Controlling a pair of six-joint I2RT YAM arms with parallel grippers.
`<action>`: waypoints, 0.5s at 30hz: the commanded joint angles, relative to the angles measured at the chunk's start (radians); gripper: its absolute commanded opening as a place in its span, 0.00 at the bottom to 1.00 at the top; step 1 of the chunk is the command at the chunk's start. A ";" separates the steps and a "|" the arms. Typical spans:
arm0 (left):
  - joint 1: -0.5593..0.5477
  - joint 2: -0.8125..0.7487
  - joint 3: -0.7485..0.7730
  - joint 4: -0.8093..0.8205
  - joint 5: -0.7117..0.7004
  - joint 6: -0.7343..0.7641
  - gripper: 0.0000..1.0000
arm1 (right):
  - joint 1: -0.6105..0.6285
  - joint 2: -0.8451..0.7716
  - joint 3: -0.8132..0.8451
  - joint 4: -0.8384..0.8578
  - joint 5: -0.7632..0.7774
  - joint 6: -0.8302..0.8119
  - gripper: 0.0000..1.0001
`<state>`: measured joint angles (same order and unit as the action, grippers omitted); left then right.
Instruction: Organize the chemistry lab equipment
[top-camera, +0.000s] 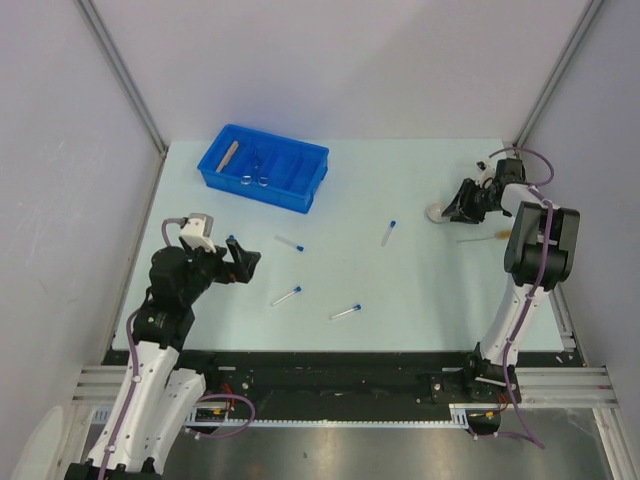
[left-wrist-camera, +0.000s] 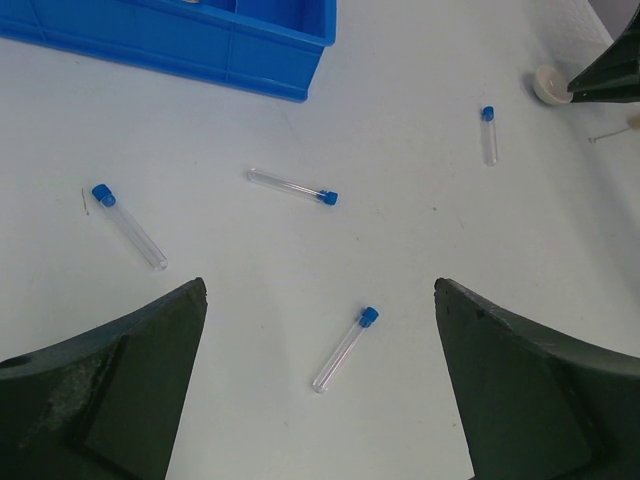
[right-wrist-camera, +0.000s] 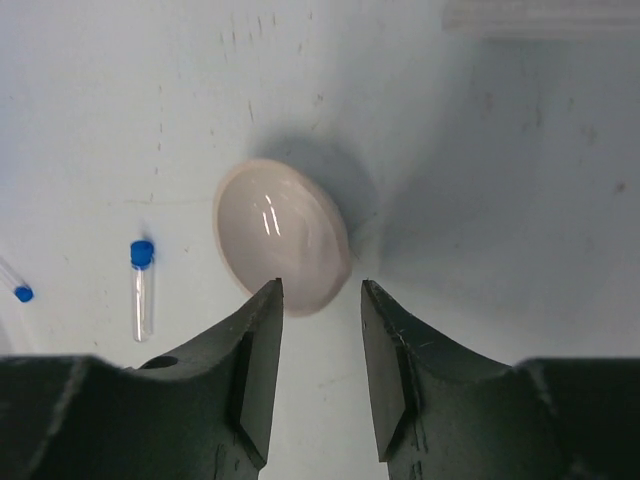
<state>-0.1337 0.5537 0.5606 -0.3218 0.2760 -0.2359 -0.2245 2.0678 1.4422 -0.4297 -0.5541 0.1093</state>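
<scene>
Several clear blue-capped tubes lie loose on the table: one (top-camera: 290, 243), another (top-camera: 388, 232), and a third (top-camera: 286, 296). My left gripper (top-camera: 245, 262) hovers wide open above the tube (left-wrist-camera: 343, 349), holding nothing. A small white round dish (right-wrist-camera: 283, 235) sits at the far right. My right gripper (right-wrist-camera: 322, 285) is down at the dish, its jaws partly apart, with the dish's near rim just reaching between the tips. A thin brown-handled tool (top-camera: 485, 236) lies beside that arm. Metal tongs (top-camera: 256, 170) and a wooden stick (top-camera: 230, 155) lie inside the bin.
The large blue compartmented bin (top-camera: 300, 185) stands at the back left of the table. One more tube (right-wrist-camera: 142, 288) lies just left of the dish. Grey walls with metal posts close in the table on both sides.
</scene>
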 joint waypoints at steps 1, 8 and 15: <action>-0.004 -0.009 -0.010 0.044 0.029 0.000 1.00 | 0.007 0.032 0.076 0.042 -0.004 0.064 0.40; -0.003 0.009 -0.013 0.059 0.083 -0.006 1.00 | 0.024 0.057 0.073 0.042 0.058 0.067 0.33; -0.003 0.054 -0.019 0.092 0.184 -0.034 1.00 | 0.045 0.061 0.073 0.037 0.063 0.041 0.13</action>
<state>-0.1337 0.5819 0.5514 -0.2893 0.3649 -0.2398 -0.1978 2.1265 1.4841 -0.4046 -0.5018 0.1646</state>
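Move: The white dish is almost under the right hand: its middle lies about 2 cm ahead, 3 cm to the left and 3 cm below, with its right-hand rim close to the fingertips. From that hand, a blue-capped test tube lies some 18 cm left and 5 cm back, the clear tray 14 cm ahead and 9 cm right, and the brush 12 cm right and 7 cm back. From the left hand, the dish is roughly 54 cm right, 23 cm ahead and 19 cm below. Forward about 1.5 cm and then down by about as much, the right hand eases onto the right-hand rim of the white dish, its fingers closing from a bit under half open to nearly shut so that the tips come to pinch the rim between them. The left hand, empty and wide open, drifts some 1.5 cm right, turning about 5 degrees clockwise. ##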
